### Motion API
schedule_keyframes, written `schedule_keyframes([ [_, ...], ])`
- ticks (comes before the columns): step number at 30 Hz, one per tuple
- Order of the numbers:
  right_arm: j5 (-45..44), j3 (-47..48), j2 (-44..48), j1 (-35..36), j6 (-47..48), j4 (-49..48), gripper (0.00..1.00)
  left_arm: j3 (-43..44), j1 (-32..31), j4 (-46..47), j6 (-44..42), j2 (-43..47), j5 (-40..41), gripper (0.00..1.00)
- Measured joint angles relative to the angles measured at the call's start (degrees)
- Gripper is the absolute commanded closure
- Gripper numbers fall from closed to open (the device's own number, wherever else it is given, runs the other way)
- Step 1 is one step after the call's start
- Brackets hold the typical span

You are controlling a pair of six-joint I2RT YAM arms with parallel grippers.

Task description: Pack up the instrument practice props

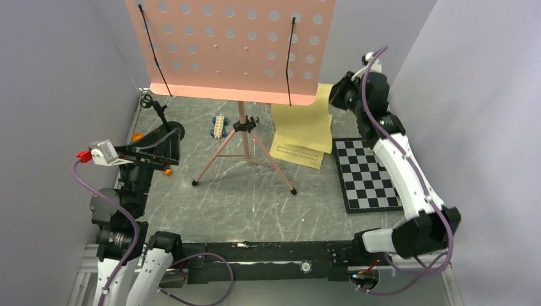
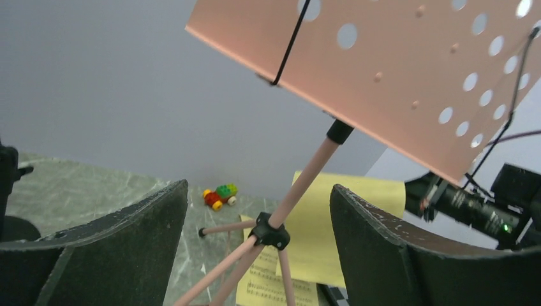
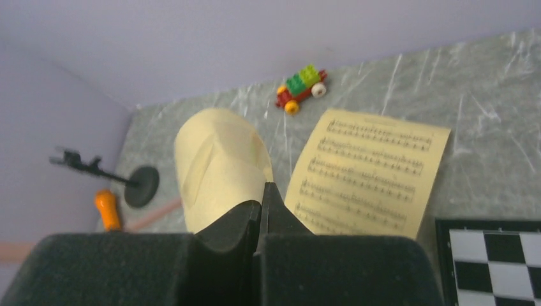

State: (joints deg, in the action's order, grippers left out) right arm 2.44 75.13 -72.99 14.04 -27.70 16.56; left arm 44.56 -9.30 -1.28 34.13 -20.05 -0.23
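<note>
The tall pink music stand [image 1: 233,48] rests on its tripod [image 1: 242,125] mid-table. My left gripper [image 2: 258,191] is open, its jaws well clear of the tripod hub [image 2: 271,233]; in the top view this left gripper [image 1: 173,137] is left of the stand. My right gripper [image 3: 263,197] is shut on a curled yellow sheet-music page [image 3: 217,166], which hangs lifted at back right [image 1: 303,121]. A second yellow page [image 1: 296,155] lies flat. The black mic stand [image 3: 141,185] and orange microphone [image 3: 108,209] sit at far left.
A black-and-white chessboard [image 1: 367,175] lies on the right of the table. One small block car [image 1: 219,125] sits behind the tripod and another, red and green [image 3: 301,88], near the back wall. Grey walls close in on three sides.
</note>
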Motion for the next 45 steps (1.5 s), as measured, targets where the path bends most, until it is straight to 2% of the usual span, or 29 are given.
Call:
schedule_keyframes([
  [2,2.82,4.07,-5.35,-3.19,-2.43,-0.85,1.00,-0.98,0.00,-0.79,0.20,0.11,0.09,0.15],
  [5,13.42,7.63,-16.55,-13.86,-10.16,-4.26,1.00,-2.14,0.00,-2.08,0.63,0.09,0.09,0.14],
  [6,16.28,6.43,-21.88,-17.84,-12.72,-5.44,1.00,-2.21,0.00,-2.84,0.68,0.07,0.09,0.14],
  [9,18.10,0.94,-26.91,-20.92,-15.45,-3.34,1.00,-2.21,-0.02,-3.54,0.68,0.00,0.09,0.15],
  [12,21.59,-2.58,-27.30,-19.34,-17.40,0.90,1.00,-2.21,-0.02,-3.52,1.01,-0.31,0.09,0.15],
  [18,25.97,-1.29,-21.84,-14.34,-18.27,-2.36,1.00,-2.21,0.00,-2.97,2.21,-3.21,-1.03,0.16],
  [24,26.84,-1.40,-19.52,-13.62,-18.69,-6.03,1.00,-2.21,-0.02,-3.32,2.58,-3.74,-1.44,0.15],
  [35,28.13,-18.56,-21.64,-10.36,-21.00,-15.85,1.00,-6.88,-0.02,-2.97,4.07,-2.93,-2.12,0.16],
  [45,29.42,-20.48,-23.47,-5.75,-23.39,-24.50,1.00,-8.57,-0.07,-2.54,4.61,-3.04,-2.99,0.16],
])
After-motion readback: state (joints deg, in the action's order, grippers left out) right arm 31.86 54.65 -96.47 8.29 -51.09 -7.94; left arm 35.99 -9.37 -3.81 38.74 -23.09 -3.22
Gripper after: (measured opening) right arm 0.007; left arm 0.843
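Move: The right hand, pinching the edge of a yellow sheet, has the music sheet lying on the table about 9 cm ahead, 6 cm left and some 33 cm below. On that same table level, the chessboard's middle lies about 23 cm right and 6 cm back, and the music stand's near right foot about 13 cm back and 10 cm left. For the empty left hand, the lying sheet is some 28 cm ahead, 37 cm right and 42 cm down. The right hand, fingers kept shut on the sheet's edge, plunges about 20 cm while swinging forward and right, bobs back up roughly 9 cm as it returns left, then sinks again drawing slightly back and easing left, ending some 22 cm lower over the lying music sheet with the fingers tipped down and the hand rolled left side up, each some 30 degrees. Meanwhile the left hand, open and empty, sinks about 9 cm and edges forward, tipping down some 15 degrees, without coming near the sheets. ##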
